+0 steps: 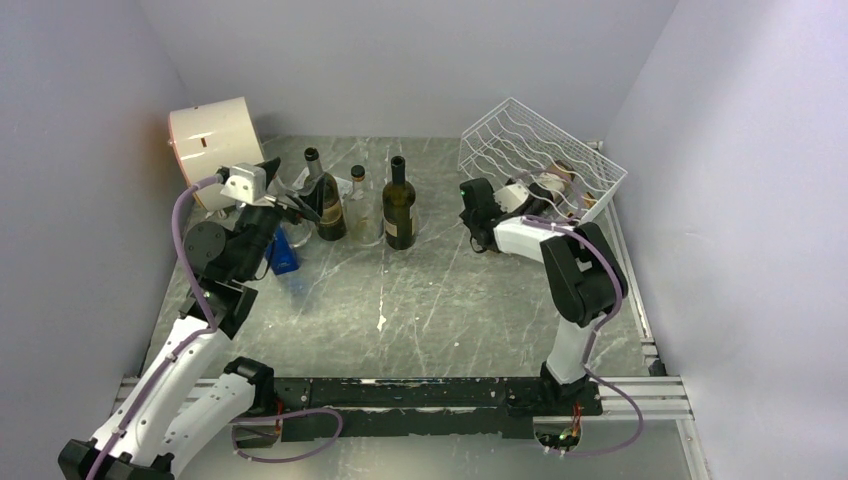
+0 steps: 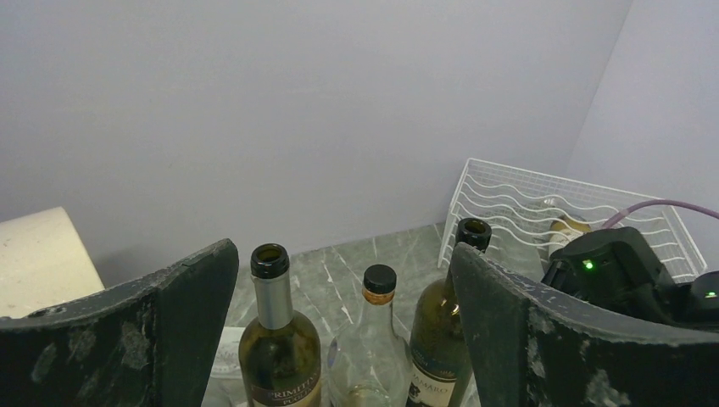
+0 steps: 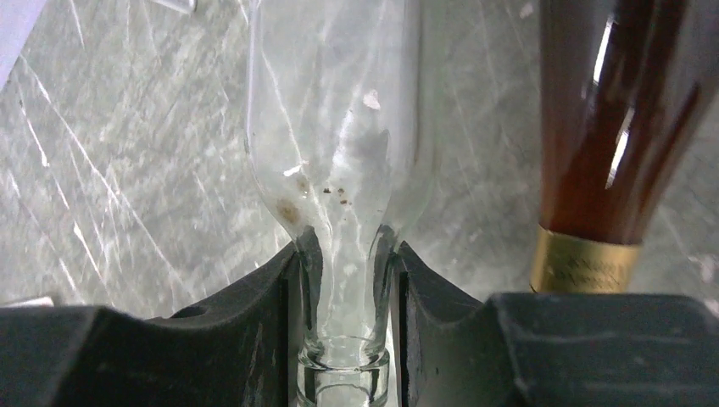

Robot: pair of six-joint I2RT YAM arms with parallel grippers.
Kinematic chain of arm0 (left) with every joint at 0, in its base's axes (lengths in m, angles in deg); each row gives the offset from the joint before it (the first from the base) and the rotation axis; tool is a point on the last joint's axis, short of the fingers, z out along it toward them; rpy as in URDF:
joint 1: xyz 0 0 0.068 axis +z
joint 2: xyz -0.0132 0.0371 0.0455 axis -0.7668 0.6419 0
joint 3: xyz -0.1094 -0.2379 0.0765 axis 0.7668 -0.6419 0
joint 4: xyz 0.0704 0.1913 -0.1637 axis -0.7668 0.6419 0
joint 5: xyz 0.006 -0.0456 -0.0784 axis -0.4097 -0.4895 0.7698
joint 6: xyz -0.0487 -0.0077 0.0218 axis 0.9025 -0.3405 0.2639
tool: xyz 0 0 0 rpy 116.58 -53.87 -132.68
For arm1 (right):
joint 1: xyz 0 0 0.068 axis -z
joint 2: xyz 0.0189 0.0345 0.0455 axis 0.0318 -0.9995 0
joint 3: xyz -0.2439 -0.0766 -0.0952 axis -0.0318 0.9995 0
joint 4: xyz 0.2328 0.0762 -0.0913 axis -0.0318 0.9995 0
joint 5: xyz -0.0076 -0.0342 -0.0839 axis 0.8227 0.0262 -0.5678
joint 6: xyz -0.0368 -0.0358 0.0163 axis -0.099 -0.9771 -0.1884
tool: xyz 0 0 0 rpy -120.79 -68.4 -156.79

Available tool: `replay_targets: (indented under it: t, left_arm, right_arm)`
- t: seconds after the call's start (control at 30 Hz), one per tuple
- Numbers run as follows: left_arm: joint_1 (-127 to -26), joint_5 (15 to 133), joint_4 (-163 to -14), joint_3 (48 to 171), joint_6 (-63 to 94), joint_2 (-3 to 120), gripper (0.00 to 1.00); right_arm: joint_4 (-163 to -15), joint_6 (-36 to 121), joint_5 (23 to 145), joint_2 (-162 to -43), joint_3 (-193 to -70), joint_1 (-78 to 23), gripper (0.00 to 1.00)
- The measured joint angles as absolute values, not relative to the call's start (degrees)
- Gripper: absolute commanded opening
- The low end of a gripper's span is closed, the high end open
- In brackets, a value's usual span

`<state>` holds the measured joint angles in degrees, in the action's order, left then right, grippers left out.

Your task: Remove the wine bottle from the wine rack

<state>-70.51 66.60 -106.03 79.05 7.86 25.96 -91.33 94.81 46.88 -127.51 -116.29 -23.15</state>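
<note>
The white wire wine rack [image 1: 520, 135] sits tilted at the back right, also in the left wrist view [image 2: 509, 195]. My right gripper [image 3: 346, 288] is shut on the neck of a clear glass wine bottle [image 3: 339, 127] that lies in the rack. A brown bottle with a gold band [image 3: 615, 127] lies beside it on the right. From above, the right gripper [image 1: 548, 188] reaches into the rack's front edge. My left gripper [image 2: 343, 339] stands wide open at the back left [image 1: 290, 195], holding nothing, facing standing bottles.
A dark bottle [image 1: 326, 200], a small clear capped bottle [image 1: 358, 185] and another dark bottle [image 1: 399, 205] stand in a row at the back middle. A cream drum [image 1: 215, 140] stands at the back left. A blue object [image 1: 282, 252] lies under the left arm.
</note>
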Motion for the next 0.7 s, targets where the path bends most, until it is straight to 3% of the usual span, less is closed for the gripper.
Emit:
replay_targets:
  t: [0.7]
  left_arm:
    - [-70.4, 71.9, -106.8, 79.0, 11.1, 30.0, 0.96]
  right_arm:
    - [-89.6, 87.6, 63.9, -106.3, -101.3, -27.8, 0.0]
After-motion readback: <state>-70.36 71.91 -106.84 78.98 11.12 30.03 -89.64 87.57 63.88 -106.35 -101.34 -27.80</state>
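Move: The right hand already grips a clear bottle by the neck; the standing dark bottle it heads for is about 16 cm left and 6 back, its middle 8 higher. The capped clear bottle stands roughly 6 cm left of that, level with it. The wine rack lies 7 cm ahead and 13 right, the gold-necked bottle 2 ahead and 9 right. From the left hand the dark bottle is some 7 cm ahead, 16 right, 25 below. Right hand draws the neck-held bottle back 9 cm, left and up, turning counter-clockwise; left hand eases right. ##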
